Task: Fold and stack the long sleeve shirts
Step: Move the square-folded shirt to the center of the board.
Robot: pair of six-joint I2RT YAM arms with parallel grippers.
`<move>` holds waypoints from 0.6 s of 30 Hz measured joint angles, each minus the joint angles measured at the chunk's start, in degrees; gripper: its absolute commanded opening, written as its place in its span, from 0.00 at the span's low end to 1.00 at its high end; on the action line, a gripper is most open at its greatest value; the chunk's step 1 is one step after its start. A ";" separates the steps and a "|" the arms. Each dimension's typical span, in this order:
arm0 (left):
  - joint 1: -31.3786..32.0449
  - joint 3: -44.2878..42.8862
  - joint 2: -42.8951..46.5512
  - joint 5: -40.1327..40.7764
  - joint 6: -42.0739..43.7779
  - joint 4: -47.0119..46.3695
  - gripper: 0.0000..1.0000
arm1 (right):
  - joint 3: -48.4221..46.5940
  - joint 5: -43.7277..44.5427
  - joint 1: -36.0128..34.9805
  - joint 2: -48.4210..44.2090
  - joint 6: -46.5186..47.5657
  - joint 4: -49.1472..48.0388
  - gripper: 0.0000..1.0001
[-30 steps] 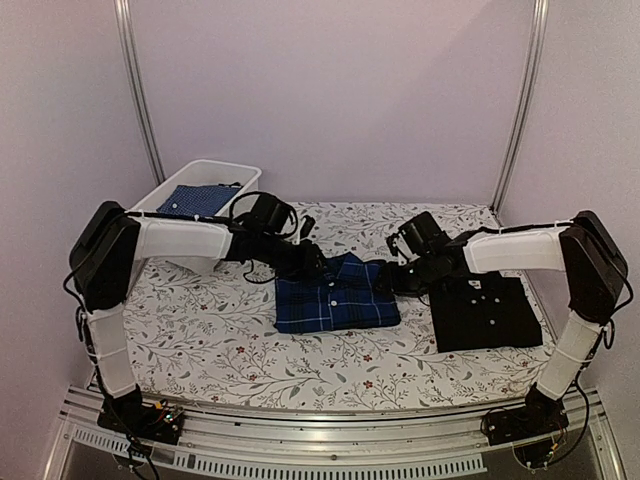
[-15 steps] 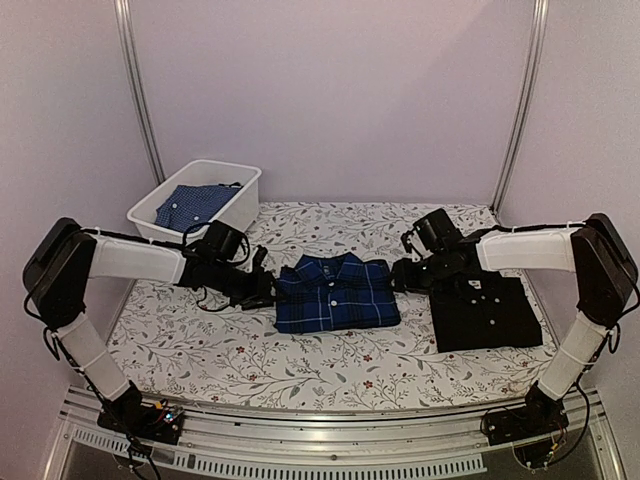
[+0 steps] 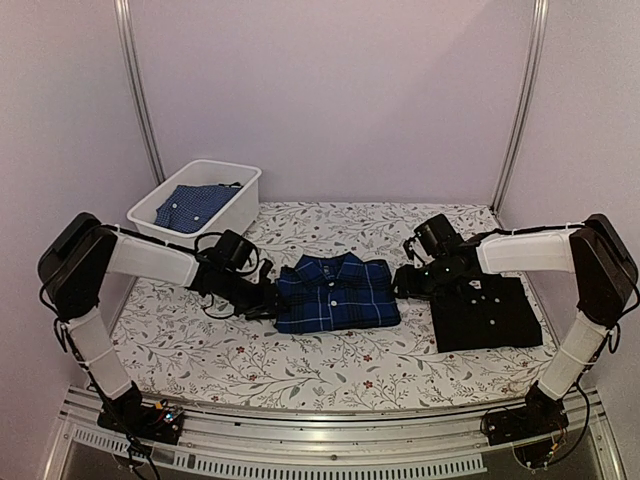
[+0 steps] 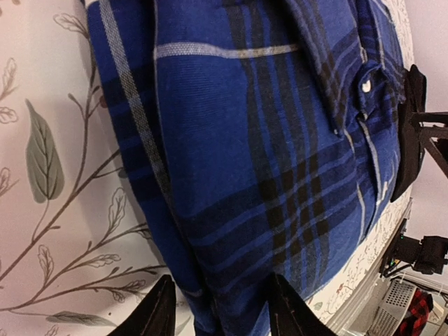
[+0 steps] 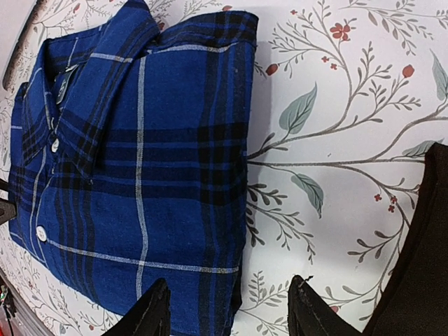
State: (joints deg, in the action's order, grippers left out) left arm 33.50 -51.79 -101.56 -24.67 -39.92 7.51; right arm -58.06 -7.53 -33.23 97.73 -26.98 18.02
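Observation:
The navy-and-blue plaid long sleeve shirt (image 3: 335, 295) lies folded, collar away from me, in the middle of the table. The plain black long sleeve shirt (image 3: 490, 312) lies folded to its right, apart from it. My left gripper (image 3: 268, 298) sits low at the plaid shirt's left edge. In the left wrist view the left gripper (image 4: 220, 308) is open, its fingers astride that folded edge of the plaid shirt (image 4: 266, 140). My right gripper (image 3: 402, 280) is at the plaid shirt's right edge. The right wrist view shows this gripper (image 5: 229, 311) open over the plaid shirt's (image 5: 140, 161) edge, the black shirt (image 5: 420, 280) just beside it.
A white bin (image 3: 215, 166) stands at the back left with a blue patterned cloth (image 3: 190, 205) in it. The floral tablecloth (image 3: 330, 355) covers the table. Metal posts rise at the back corners, and walls close in on three sides.
My left gripper drew back from the plaid shirt's collar area to its left edge, then edged in again. The right gripper shifted slightly right. The plaid shirt now lies flat and squared.

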 measured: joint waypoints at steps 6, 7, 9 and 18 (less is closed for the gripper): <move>1.01 -2.10 -1.53 2.75 -0.11 1.01 0.34 | 0.13 0.07 0.00 -0.52 0.00 0.00 0.56; 1.09 -2.40 -1.88 2.93 -0.11 1.01 0.30 | 0.17 0.07 0.00 -0.63 0.00 0.00 0.56; 1.25 -2.91 -2.71 3.15 -0.31 0.96 0.21 | 0.24 0.09 0.00 -0.72 0.00 -0.02 0.56; 1.31 -3.63 -3.67 4.59 -0.66 1.49 0.00 | 1.64 0.44 0.00 -2.80 -0.04 -0.02 0.58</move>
State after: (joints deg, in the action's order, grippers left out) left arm 34.81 -55.42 -105.23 -20.08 -40.58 8.99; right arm -56.42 -7.09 -33.23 94.94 -27.03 18.00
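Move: The square-folded blue plaid shirt has its middle roughly 12 cm to the right of the left hand, 3 cm ahead and 2 cm lower; its left edge already lies between the open fingers. The black folded shirt is about 41 cm to the right and 3 cm back, the white bin some 19 cm left and 25 cm ahead. From the right hand, the plaid shirt's middle is about 12 cm left, 1 cm back and 5 cm below. Easing down and forward by only about 1 cm each, the left hand settles onto the plaid shirt's left edge near its front corner and closes its fingers from nearly half open to shut, pinching the cloth layers between them. The wrist hardly turns, some 5 degrees at most. ##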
